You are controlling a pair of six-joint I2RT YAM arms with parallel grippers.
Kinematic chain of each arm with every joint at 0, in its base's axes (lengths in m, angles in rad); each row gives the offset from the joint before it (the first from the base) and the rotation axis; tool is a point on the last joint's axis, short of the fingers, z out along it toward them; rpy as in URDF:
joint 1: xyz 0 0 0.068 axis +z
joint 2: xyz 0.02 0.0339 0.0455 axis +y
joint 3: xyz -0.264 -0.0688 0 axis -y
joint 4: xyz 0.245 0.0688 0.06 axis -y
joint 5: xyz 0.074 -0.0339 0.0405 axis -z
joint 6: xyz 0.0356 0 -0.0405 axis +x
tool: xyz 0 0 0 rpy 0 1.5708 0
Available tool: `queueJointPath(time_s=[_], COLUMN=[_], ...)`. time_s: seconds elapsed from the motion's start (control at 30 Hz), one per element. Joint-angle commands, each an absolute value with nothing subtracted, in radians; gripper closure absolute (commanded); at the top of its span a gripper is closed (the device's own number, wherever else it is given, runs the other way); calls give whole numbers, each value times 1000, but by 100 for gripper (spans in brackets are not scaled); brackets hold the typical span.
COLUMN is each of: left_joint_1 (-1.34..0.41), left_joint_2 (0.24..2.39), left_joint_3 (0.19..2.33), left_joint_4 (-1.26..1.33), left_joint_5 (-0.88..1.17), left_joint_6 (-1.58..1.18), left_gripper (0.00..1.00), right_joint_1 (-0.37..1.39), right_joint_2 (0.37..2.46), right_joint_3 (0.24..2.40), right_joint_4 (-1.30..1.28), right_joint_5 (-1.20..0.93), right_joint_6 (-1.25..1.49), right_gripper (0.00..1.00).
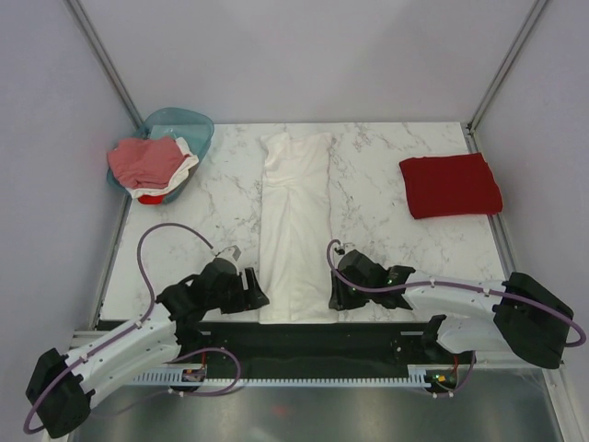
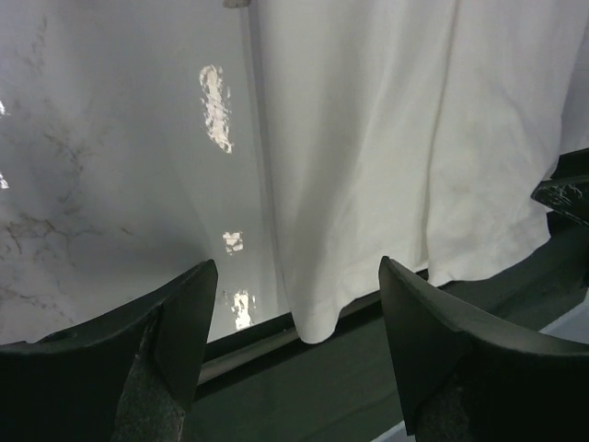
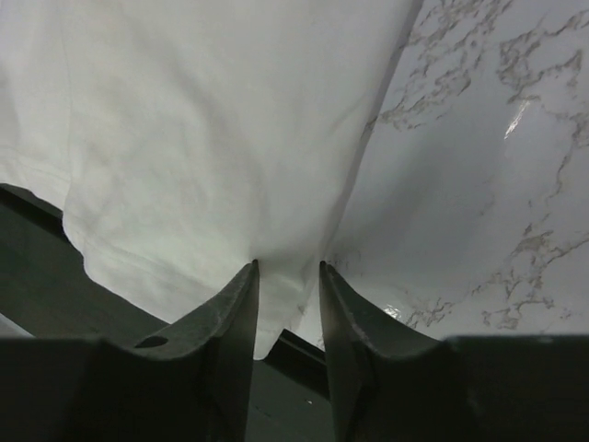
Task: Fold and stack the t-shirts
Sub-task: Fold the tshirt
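A white t-shirt [image 1: 296, 230] lies as a long narrow strip down the middle of the marble table, its hem hanging just over the near edge. My left gripper [image 1: 253, 293] sits at the hem's near left corner. In the left wrist view it [image 2: 294, 265] stands wide open, with the shirt [image 2: 386, 138] ahead and its hem corner between the fingers. My right gripper [image 1: 339, 296] is at the near right corner. In the right wrist view its jaws [image 3: 288, 265] are narrowed but open, straddling the shirt's [image 3: 212, 138] hem corner. A folded dark red t-shirt [image 1: 451, 184] lies at the back right.
A teal plastic basket [image 1: 189, 120] stands at the back left, holding a pinkish-red t-shirt [image 1: 143, 158] over a white one [image 1: 181, 170]. A dark rail [image 1: 304, 336] runs along the table's near edge below the hem.
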State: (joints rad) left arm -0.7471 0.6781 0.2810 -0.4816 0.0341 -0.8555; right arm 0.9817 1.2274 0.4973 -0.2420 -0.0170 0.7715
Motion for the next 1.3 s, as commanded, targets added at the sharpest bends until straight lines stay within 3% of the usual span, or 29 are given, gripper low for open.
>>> queueJointPath(time_s=[0.0, 0.07, 0.1, 0.17, 0.2, 0.3, 0.7, 0.8, 0.93, 1.0, 1.03, 1.27], left_joint_1=[-778, -793, -798, -808, -811, -827, -873, -873, -874, -874, -874, -874], left_joint_2=[623, 600, 598, 601, 604, 614, 672, 680, 725, 745, 747, 699], left_joint_3=[255, 249, 244, 244, 245, 253, 275, 268, 261, 267, 275, 346], left_joint_4=[-511, -521, -522, -529, -532, -548, -557, -525, -469, -463, -462, -474], left_joint_5=[63, 64, 64, 71, 72, 71, 31, 32, 57, 60, 60, 51], left_joint_6=[-929, -937, -946, -951, -957, -968, -1020, -1023, -1017, -1008, -1003, -982], left_gripper=[22, 23, 24, 26, 27, 29, 46, 58, 84, 87, 97, 98], right_joint_1=[1000, 1003, 1005, 1008, 1008, 1009, 1008, 1008, 1009, 1008, 1008, 1008], right_joint_2=[1229, 1221, 1218, 1213, 1212, 1197, 1174, 1177, 1178, 1178, 1177, 1160], right_joint_3=[472, 468, 465, 460, 459, 453, 465, 474, 485, 488, 491, 555], right_joint_4=[-235, -233, -233, -233, -233, -233, -219, -219, -219, -219, -218, -247], right_joint_5=[-44, -49, -52, -60, -64, -64, -78, -84, -89, -89, -89, -31], right_joint_6=[795, 796, 796, 793, 792, 792, 775, 770, 770, 769, 769, 759], right_gripper=[62, 66, 74, 82, 92, 100, 100, 100, 100, 100, 100, 100])
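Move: The left hand aims at the near left corner of the white t-shirt, roughly 4 cm back, 1 cm to the right and 2 cm below; the table's near edge is about 5 cm straight back of the hand. The near right corner lies some 2 cm straight back of the right hand and 1 cm below it. From the right hand, the folded red t-shirt lies around 28 cm ahead and 26 cm right. Back towards the table's near edge, both hands ease onto the white t-shirt's near corners. The right goes about 1.5 cm, shuts first on the right corner and holds it. The left goes 3 cm, sinking 1.5 cm and tilting slightly as its wide-open fingers shut on the left corner, then starts to rise. ##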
